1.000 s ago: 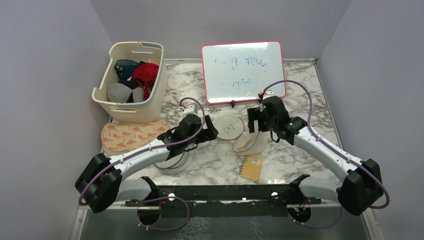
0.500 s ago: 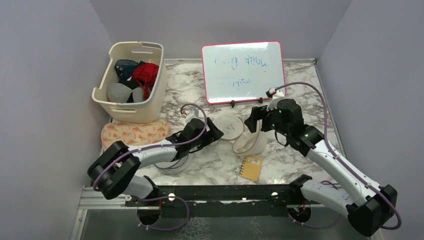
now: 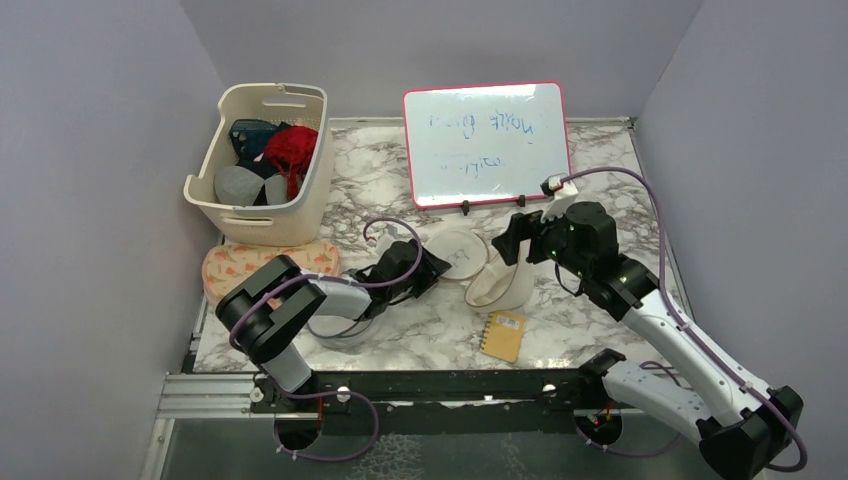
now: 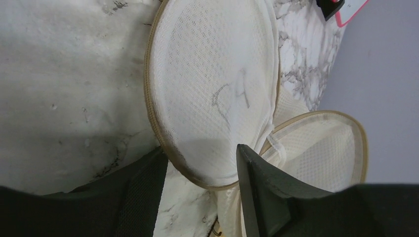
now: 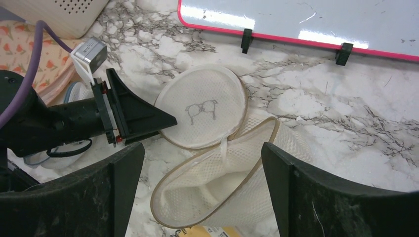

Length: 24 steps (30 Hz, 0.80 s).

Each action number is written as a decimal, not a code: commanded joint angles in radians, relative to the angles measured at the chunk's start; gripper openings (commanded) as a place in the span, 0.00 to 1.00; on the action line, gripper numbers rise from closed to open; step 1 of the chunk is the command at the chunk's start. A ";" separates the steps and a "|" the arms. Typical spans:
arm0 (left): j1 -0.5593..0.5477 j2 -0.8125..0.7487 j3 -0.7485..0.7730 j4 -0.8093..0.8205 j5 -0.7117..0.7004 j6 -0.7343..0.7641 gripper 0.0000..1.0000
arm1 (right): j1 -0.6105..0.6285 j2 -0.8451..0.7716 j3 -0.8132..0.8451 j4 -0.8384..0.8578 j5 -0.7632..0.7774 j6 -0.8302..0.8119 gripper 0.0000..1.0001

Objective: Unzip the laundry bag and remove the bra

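The laundry bag (image 3: 500,287) lies unzipped at mid-table, its white mesh body (image 5: 222,187) gaping toward the near edge. Its round lid (image 3: 458,252) with the small bra icon is flipped flat beside it. No bra shows; the bag's mouth reveals only mesh. My left gripper (image 4: 200,150) sits low at the lid's near rim (image 4: 212,89), jaws partly narrowed with the tan rim between them and a gap still showing. My right gripper (image 5: 200,148) hovers wide open above the bag body, holding nothing. In the top view the left gripper (image 3: 432,268) and the right gripper (image 3: 510,245) flank the bag.
A cream basket (image 3: 270,225) of clothes stands back left, a pink-framed whiteboard (image 3: 487,140) behind the bag. A yellow notebook (image 3: 503,334) lies in front of the bag. A floral pad (image 3: 265,268) and a clear blue-rimmed disc (image 3: 345,330) lie beside and under the left arm.
The left arm has folded in, keeping its gripper at the lid while the jaws narrow. The right gripper has risen, staying over the bag.
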<state>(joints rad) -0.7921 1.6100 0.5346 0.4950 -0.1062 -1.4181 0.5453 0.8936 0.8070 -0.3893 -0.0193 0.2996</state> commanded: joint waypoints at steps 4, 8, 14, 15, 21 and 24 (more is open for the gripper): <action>0.015 0.084 -0.025 0.213 -0.022 -0.004 0.40 | 0.005 -0.052 -0.020 0.018 0.016 -0.021 0.86; 0.046 0.106 -0.080 0.393 -0.014 0.051 0.20 | 0.005 -0.071 -0.023 0.018 0.019 -0.022 0.86; 0.057 -0.027 -0.150 0.482 -0.037 0.223 0.00 | 0.005 -0.087 -0.015 0.014 0.029 -0.041 0.86; 0.057 -0.061 -0.160 0.482 -0.040 0.257 0.00 | 0.005 -0.087 -0.013 0.012 0.032 -0.044 0.86; 0.058 -0.277 -0.253 0.467 -0.061 0.448 0.00 | 0.005 -0.072 -0.007 0.026 0.034 -0.061 0.85; 0.056 -0.382 -0.260 0.418 -0.055 0.568 0.00 | 0.005 -0.058 0.007 0.019 0.052 -0.071 0.86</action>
<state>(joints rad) -0.7349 1.3426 0.2916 0.9226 -0.1371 -1.0607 0.5453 0.8234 0.7898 -0.3885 -0.0071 0.2558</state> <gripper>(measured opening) 0.004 0.857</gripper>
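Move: The laundry bag's open lid lies with its near rim between the left fingertips; its middle is about 3 cm ahead, 3 cm right and some 3 cm lower. The bag body sits roughly 10 cm right and 3 cm back, and the yellow notebook about 11 cm right and 14 cm back, both slightly lower. From the right hand, the lid's middle lies about 7 cm left, 1 cm back and 19 cm below. The left fingers shut on the laundry bag lid's near rim, pinching it as the hand noses about 1.5 cm forward and stays low over the table. With the grip made, the arm lifts the rim straight off, some 9 cm up, drawing about 4 cm left as the wrist tips its fingers up by roughly 30 degrees. ##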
